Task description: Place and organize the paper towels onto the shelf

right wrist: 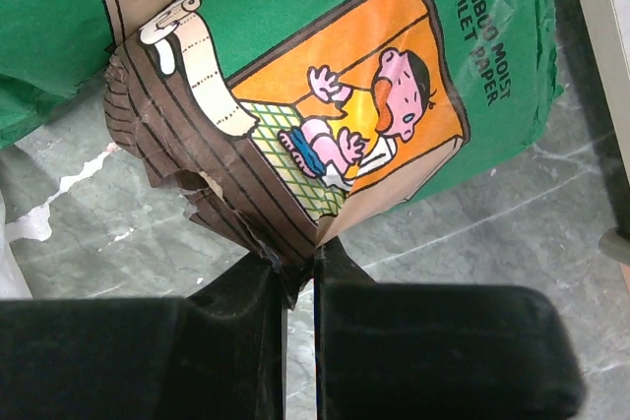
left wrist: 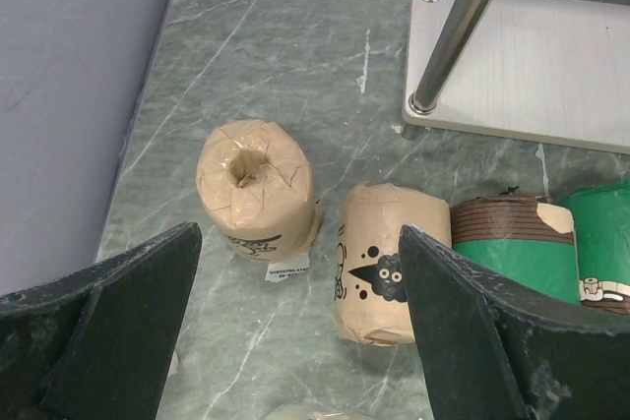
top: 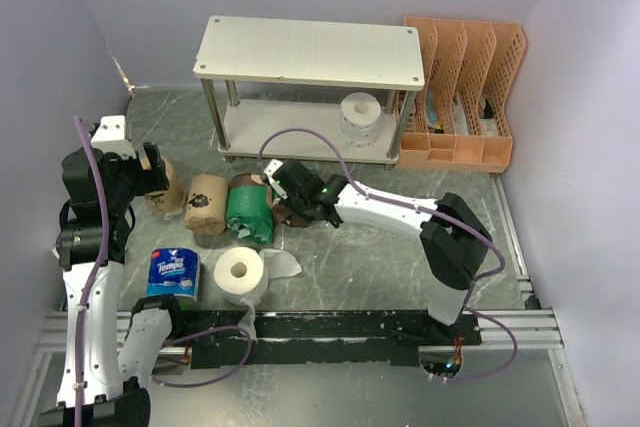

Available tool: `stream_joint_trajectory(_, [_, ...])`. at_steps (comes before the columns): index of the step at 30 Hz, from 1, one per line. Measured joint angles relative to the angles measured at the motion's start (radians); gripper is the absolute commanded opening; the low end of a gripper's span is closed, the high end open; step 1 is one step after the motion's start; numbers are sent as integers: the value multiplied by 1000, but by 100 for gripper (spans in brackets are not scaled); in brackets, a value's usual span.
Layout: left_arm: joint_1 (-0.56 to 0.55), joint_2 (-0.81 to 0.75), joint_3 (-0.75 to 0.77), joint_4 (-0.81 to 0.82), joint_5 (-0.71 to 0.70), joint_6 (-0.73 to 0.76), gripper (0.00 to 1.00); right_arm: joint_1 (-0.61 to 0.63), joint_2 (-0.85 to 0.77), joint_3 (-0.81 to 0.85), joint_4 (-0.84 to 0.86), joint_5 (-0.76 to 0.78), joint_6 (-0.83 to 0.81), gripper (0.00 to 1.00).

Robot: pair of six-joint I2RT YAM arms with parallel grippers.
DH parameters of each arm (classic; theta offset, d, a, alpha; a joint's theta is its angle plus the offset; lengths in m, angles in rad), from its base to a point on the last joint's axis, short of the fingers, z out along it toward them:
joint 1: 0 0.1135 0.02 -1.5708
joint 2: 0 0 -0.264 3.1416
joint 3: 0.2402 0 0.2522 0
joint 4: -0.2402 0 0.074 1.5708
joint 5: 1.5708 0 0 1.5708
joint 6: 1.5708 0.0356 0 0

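Note:
The shelf point(top: 310, 52) stands at the back with one white paper towel roll point(top: 360, 117) on its lower board. On the floor lie two tan rolls point(left wrist: 256, 184) point(left wrist: 384, 272), two green rolls point(top: 250, 209) point(right wrist: 335, 76), a blue Tempo roll point(top: 175, 274) and a bare white roll point(top: 240, 275). My right gripper point(right wrist: 300, 261) is shut, pinching the brown torn wrapper corner of a green roll. That roll is mostly hidden under the gripper point(top: 285, 189) in the top view. My left gripper point(left wrist: 300, 233) hangs open above the tan rolls, holding nothing.
An orange slotted file rack point(top: 465, 97) stands right of the shelf. Purple walls close in at the left, back and right. A black rail point(top: 340, 332) runs along the near edge. A shelf leg point(left wrist: 458, 27) rises near the tan rolls.

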Motion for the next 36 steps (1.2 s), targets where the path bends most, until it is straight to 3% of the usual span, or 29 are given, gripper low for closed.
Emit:
stream_joint_trajectory(5, [0, 0, 0, 0, 0, 0, 93, 0, -31, -12, -16, 24, 63, 0])
stream_joint_trajectory(10, [0, 0, 0, 0, 3, 0, 94, 0, -153, 8, -92, 85, 243, 0])
stream_joint_trajectory(15, [0, 3, 0, 0, 3, 0, 94, -5, -369, 88, -125, 196, 593, 0])
stream_joint_trajectory(21, [-3, 15, 0, 0, 3, 0, 94, -162, -675, 80, -21, 89, 979, 0])
stream_joint_trajectory(24, [-3, 20, 0, 0, 5, 0, 94, -245, -679, 164, -14, 42, 1140, 0])
stream_joint_trajectory(29, [-3, 30, 0, 0, 19, -1, 93, -258, -599, 242, 45, -28, 1383, 0])
stream_joint_trajectory(36, [5, 39, 0, -1, 39, -1, 94, -324, -567, 188, 166, 69, 1799, 0])
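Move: Ahead and to the right of the right hand, which already pinches the near brown rim of a green-and-brown paper towel roll, is the right part of the shelf's top board, about 21 cm farther out, 17 cm right and 17 cm up. The white roll on the lower board is some 18 cm ahead and 15 cm right, about level in height. The other green roll lies 5 cm ahead, 12 cm left and slightly below. From the left hand, that top-board spot is about 23 cm ahead, 41 cm right and 3 cm down. Lifting steeply off the table, the right hand carries the pinched green roll up nearly 40 cm, well above the shelf's top board, drifting about 9 cm right on the way and finally easing forward 5 cm towards the board's right part. The wrist rolls some 130 degrees, left side up, bringing the steeply down-pointing fingers almost level; they keep their hold on the brown rim. ##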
